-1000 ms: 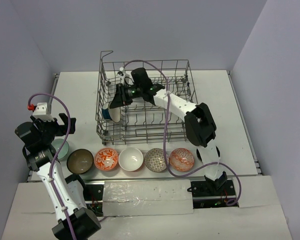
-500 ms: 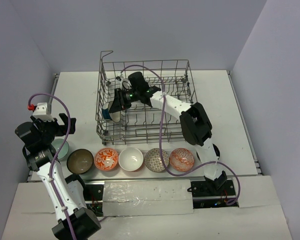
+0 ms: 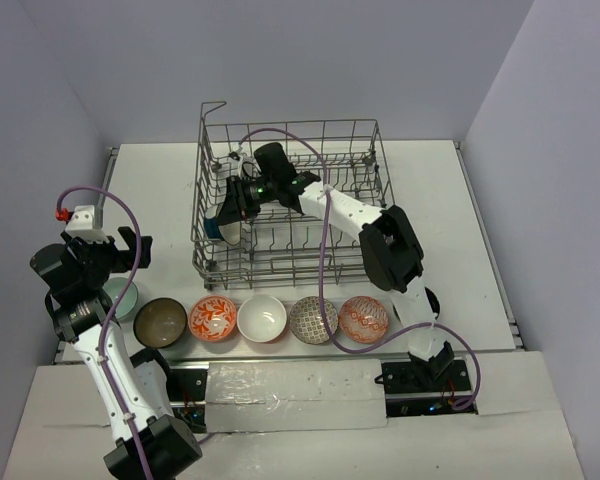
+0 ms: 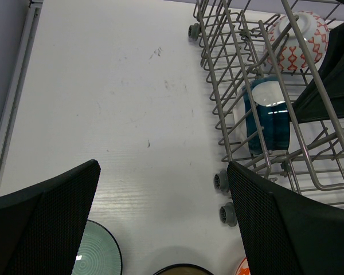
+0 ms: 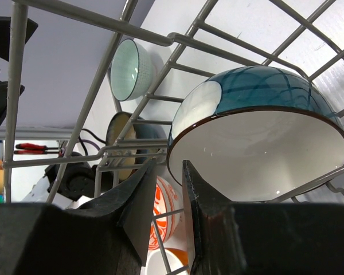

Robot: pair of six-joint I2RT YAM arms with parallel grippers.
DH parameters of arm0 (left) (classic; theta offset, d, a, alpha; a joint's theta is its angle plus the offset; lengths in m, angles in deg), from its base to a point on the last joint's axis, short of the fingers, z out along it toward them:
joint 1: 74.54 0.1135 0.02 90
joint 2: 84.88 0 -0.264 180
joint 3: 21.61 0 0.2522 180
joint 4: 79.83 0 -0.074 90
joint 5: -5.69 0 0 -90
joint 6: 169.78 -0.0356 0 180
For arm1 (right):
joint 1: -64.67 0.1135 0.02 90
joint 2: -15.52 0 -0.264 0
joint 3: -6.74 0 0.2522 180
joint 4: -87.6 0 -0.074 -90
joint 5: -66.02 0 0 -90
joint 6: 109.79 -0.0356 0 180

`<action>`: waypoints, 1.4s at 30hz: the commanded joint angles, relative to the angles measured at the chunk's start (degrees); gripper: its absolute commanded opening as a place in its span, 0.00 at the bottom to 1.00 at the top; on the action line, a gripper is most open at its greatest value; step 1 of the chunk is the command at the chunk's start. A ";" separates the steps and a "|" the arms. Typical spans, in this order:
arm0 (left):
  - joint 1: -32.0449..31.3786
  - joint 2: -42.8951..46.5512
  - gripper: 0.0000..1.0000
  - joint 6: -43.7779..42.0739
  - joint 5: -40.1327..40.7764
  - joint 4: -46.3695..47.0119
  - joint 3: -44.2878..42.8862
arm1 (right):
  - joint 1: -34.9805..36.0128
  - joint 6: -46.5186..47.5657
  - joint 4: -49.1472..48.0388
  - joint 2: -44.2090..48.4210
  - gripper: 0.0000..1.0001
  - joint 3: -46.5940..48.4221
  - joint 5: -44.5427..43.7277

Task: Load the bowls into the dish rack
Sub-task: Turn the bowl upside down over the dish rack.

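The dish rack (image 3: 280, 262) stands at the back centre. A teal bowl (image 3: 226, 228) (image 5: 258, 149) stands on edge among the tines at its left end. My right gripper (image 3: 234, 203) (image 5: 169, 166) reaches in beside it, jaws a little apart, and the bowl's rim sits just past the right fingertip, ungripped. A white bowl with a red lattice (image 4: 298, 31) sits further back in the rack. My left gripper (image 3: 108, 258) (image 4: 163, 169) hangs wide open and empty over the pale green bowl (image 3: 123, 298).
In front of the rack, a row of bowls runs rightward: brown (image 3: 160, 320), orange-patterned (image 3: 213, 317), white (image 3: 262, 318), grey-patterned (image 3: 313, 320), red-patterned (image 3: 364, 318). The rack's small wheels (image 4: 226, 213) stick out at its near left corner. Walls enclose the table.
The right arm's elbow and forearm have shifted very slightly left, while its gripper stays by the teal bowl. The left arm has not moved.
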 commanded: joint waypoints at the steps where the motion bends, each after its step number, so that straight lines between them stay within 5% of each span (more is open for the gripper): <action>1: 0.30 0.03 0.99 -1.05 -1.63 0.76 -0.15 | 0.49 0.80 -0.63 -1.06 0.33 3.13 0.54; 14: 0.22 0.12 0.99 -1.14 -1.80 0.85 -0.06 | 1.19 1.15 -0.19 -2.64 0.32 4.98 1.07; 32: 0.22 -0.06 0.99 -1.23 -2.15 0.94 0.03 | 0.76 3.09 0.42 -0.01 0.08 2.79 0.19; 42: 0.22 -0.06 0.99 -1.05 -2.24 0.94 0.03 | -0.56 1.68 -1.77 2.71 0.06 -0.90 1.68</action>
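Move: The blue bowl stands on its side in the left part of the rack, open face to the right. Its middle lies about 6 cm below the right hand and 2 cm to its left, roughly level fore and aft, with the upper rim close to the fingertips. The red-patterned bowl sits some 12 cm ahead and 8 cm right of that hand; the orange-leaf bowl is about 18 cm back and 4 cm left. From the left hand the blue bowl is roughly 23 cm right, 5 cm ahead and 12 cm below. The blue bowl's upper rim is taken between the right fingers: the part-open hand eases left and down by about 1 cm each to bring its fingertips over the edge, then closes most of its gap and pinches the rim there. With the grip made, the hand starts back to the right, by under 1 cm, its wrist barely turning. ##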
